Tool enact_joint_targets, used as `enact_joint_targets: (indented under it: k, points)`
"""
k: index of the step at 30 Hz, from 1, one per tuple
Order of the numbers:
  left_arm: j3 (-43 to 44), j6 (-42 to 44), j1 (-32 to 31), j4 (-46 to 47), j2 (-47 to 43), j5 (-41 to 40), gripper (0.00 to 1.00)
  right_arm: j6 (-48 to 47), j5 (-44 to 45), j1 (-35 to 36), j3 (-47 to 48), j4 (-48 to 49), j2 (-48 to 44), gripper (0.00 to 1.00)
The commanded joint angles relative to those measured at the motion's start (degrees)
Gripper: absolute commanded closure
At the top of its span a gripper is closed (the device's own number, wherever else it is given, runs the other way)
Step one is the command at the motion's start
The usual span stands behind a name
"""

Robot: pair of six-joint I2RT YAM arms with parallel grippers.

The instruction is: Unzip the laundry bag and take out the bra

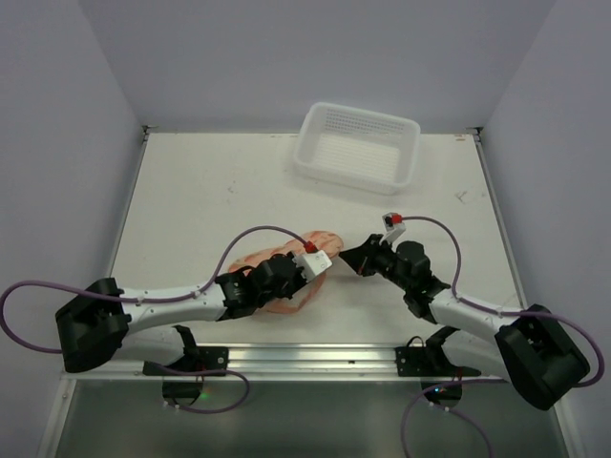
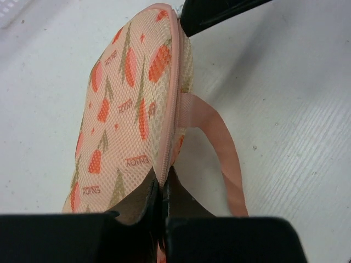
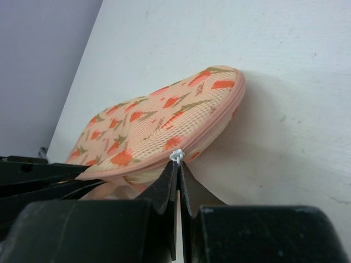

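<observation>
The laundry bag (image 1: 286, 277) lies on the table near the front, peach with red-orange prints. In the left wrist view the laundry bag (image 2: 126, 104) shows its pink zipper edging (image 2: 173, 98) and a pink strap (image 2: 222, 148). My left gripper (image 2: 160, 186) is shut on the zipper edging. In the right wrist view the laundry bag (image 3: 164, 120) is zipped, and my right gripper (image 3: 179, 163) is shut on the white zipper pull (image 3: 176, 156). From above, the left gripper (image 1: 320, 262) and right gripper (image 1: 355, 260) sit at the bag's right edge. The bra is hidden.
A white plastic lattice basket (image 1: 356, 145) stands at the back of the table, right of centre. The white table (image 1: 191, 191) ends at grey walls on the left, right and back. A metal rail (image 1: 315, 358) runs along the near edge.
</observation>
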Motion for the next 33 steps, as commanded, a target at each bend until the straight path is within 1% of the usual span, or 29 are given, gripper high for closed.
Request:
enact_joint_targets:
  k: [1,5,12,15,20,22,23,24,25,28,31,32,33]
  points:
    - [-0.2,1.1,-0.3,0.1,-2.0,1.1,1.00,-2.8,0.9,-3.2,1.5,-1.8,0.6,1.00]
    - [-0.8,1.4,-0.2,0.3,-3.4,3.1,1.00,-3.6,-2.6,-7.1,3.2,-1.8,2.1,1.00]
    - [-2.7,2.6,-0.3,2.3,-7.6,9.1,1.00,-6.5,-6.8,-9.3,5.9,-2.1,4.4,1.00]
    - [-3.5,2.9,-0.3,3.2,-9.2,9.1,1.00,-7.5,-9.0,-9.4,6.1,-2.0,5.0,1.00]
    - [-3.4,2.2,-0.3,3.8,-9.7,8.6,1.00,-7.2,-9.1,-9.5,6.4,-1.3,7.5,1.00]
    - [-2.6,0.9,-0.3,3.4,-8.9,6.5,0.85,-6.8,-9.8,-9.6,6.2,-0.4,8.3,1.00]
    - [-2.3,0.5,-0.2,3.2,-8.6,5.9,0.72,-6.3,-9.8,-9.5,6.2,-0.1,8.2,1.00]
    - [-2.0,-0.4,-0.3,3.0,-8.1,5.8,0.46,-6.3,-9.8,-9.6,6.2,-0.1,8.2,1.00]
    - [-1.1,-0.7,-0.3,2.3,-7.9,6.3,0.43,-6.2,-10.0,-9.5,6.3,0.0,8.0,1.00]
    - [-0.1,-1.9,-0.3,1.7,-8.4,7.6,0.39,-6.0,-10.2,-9.5,6.3,-0.2,6.7,1.00]
    - [0.2,-3.1,-0.2,1.6,-10.8,8.3,0.35,-5.8,-9.7,-9.5,6.0,-0.5,5.4,1.00]
    - [0.2,-4.4,-0.3,1.7,-11.5,8.3,0.34,-5.7,-9.0,-9.5,6.0,-1.0,5.3,1.00]
    - [0.2,-5.3,-0.2,1.9,-12.8,6.5,0.34,-5.7,-8.4,-9.5,6.0,-1.1,5.3,1.00]
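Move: The left hand still pinches the zip edge of the laundry bag. The zip pull, in the right fingers, lies about 5 cm ahead, 6 cm right and 2 cm above it; the bag's middle is some 7 cm left, 5 cm below; the pink strap hangs 2 cm back, 4 cm right. From the right hand, the bag's far right corner is some 3 cm ahead, and the white basket's middle about 25 cm ahead, 4 cm right. The left fingers let go of the zip edge: still shut, the hand first draws back and up about 2 cm, then opens to two thirds and lifts another 1.5 cm off the bag, tilting some 10 degrees overall. The right hand keeps its pinch on the zip pull, tugging it forward about 2.5 cm and a little right towards the bag's far right corner, and ends slightly lower. ##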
